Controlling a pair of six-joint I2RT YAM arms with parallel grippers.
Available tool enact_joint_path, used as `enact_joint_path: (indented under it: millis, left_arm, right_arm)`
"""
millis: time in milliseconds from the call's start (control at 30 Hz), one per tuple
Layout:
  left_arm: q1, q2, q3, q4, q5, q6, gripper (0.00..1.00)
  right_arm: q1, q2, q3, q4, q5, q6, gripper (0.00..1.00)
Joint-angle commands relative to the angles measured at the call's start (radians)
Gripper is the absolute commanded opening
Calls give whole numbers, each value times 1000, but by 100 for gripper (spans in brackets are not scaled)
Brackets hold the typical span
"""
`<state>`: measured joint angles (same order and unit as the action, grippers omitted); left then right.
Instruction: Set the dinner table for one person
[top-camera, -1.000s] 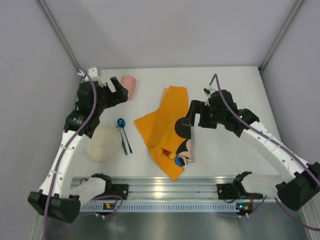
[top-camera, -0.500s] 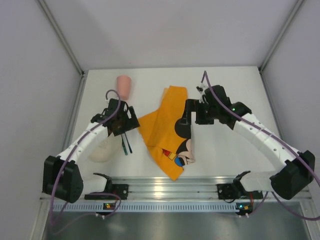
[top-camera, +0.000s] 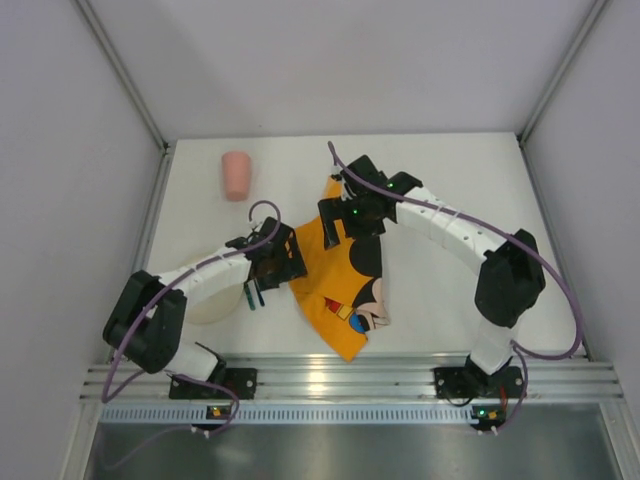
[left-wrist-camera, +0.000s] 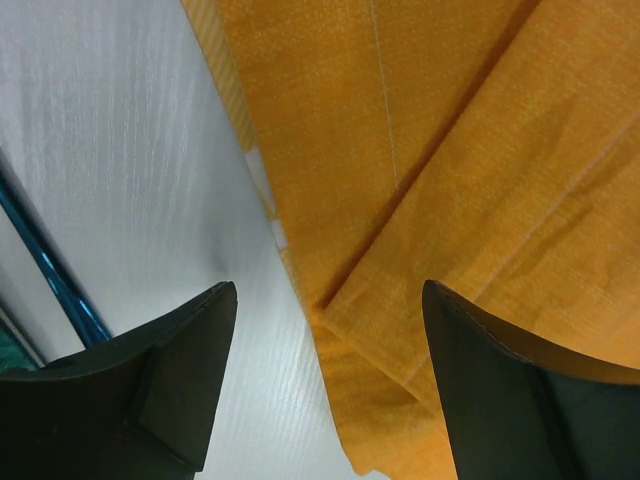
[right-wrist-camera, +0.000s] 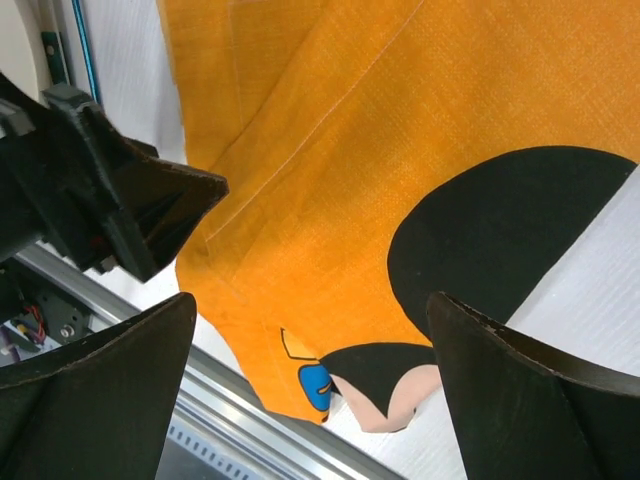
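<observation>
The white dinner table (top-camera: 450, 170) carries a folded orange Mickey Mouse mat (top-camera: 345, 280) at its middle. My left gripper (top-camera: 287, 262) is open and low at the mat's left edge. In the left wrist view the gripper (left-wrist-camera: 330, 295) straddles that edge, with orange cloth (left-wrist-camera: 450, 150) on the right and bare table (left-wrist-camera: 130, 150) on the left. My right gripper (top-camera: 335, 222) is open above the mat's upper part. In the right wrist view the gripper (right-wrist-camera: 312, 300) hangs over the mat (right-wrist-camera: 330, 180), empty. A pink cup (top-camera: 236, 175) is at the back left.
A cream plate (top-camera: 205, 303) lies at the front left, partly under my left arm. Teal-blue cutlery (top-camera: 250, 293) lies beside it; a handle shows in the left wrist view (left-wrist-camera: 50, 270). The metal rail (top-camera: 330, 378) runs along the near edge. Grey walls enclose the table.
My left gripper swung from beside the pink cup down and right to the mat's left edge. My right gripper moved left over the mat's upper part. The cup sits slightly further left.
</observation>
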<state>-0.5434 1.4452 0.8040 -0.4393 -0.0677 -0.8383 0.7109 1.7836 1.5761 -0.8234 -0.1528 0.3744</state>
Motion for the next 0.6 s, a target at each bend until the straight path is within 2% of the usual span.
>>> enact_joint_path:
  millis: [0,167,300,400,467,533,567]
  left_arm:
    - [6,47,-11,114,-35,-44,80]
    - [71,101,-38,200,-53,-38,73]
    - [137,129,-64,244,-46,-10,62]
    - [174,167,-92,296,-8,5,46]
    - [186,208,-97,319,32,21,30]
    - [186,239,-92,338,49,33,21]
    - [188,244,-89,340,63,54,8]
  right_arm:
    - [5,5,81,-51,1,-28,100]
    - [7,-30,18,-62,12,-32,100]
    - [7,-47,-30,-66,15,-32,100]
    - [9,-29,-30,-68,-5,-29,100]
    - [13,5,2,-57,-36,-29,100]
    - [31,64,69,-60,-51,-31,100]
    - [39,89,100,-71,-60,-32,100]
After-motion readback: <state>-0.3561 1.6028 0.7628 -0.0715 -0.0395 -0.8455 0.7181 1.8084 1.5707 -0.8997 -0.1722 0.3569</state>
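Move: The orange napkin's left corner lies roughly 9 cm ahead of the left hand, 5 cm to its left and about 3 cm below. The blue spoon's middle is level with this hand, some 10 cm to its left; the plate lies 21 cm left and 4 cm back, and the pink cup 22 cm ahead and 14 cm left. From the right hand, that corner is about 15 cm left, 5 cm ahead and 14 cm below. The napkin's left edge, just short of its corner, gets pinched between the left fingertips: the left hand dips a couple of centimetres, then skims about 8 cm forward and slightly left towards the corner, closing from wide open while turning some 10 degrees counter-clockwise. The right hand, wide open above the cloth, eases down and back about 2 cm. ##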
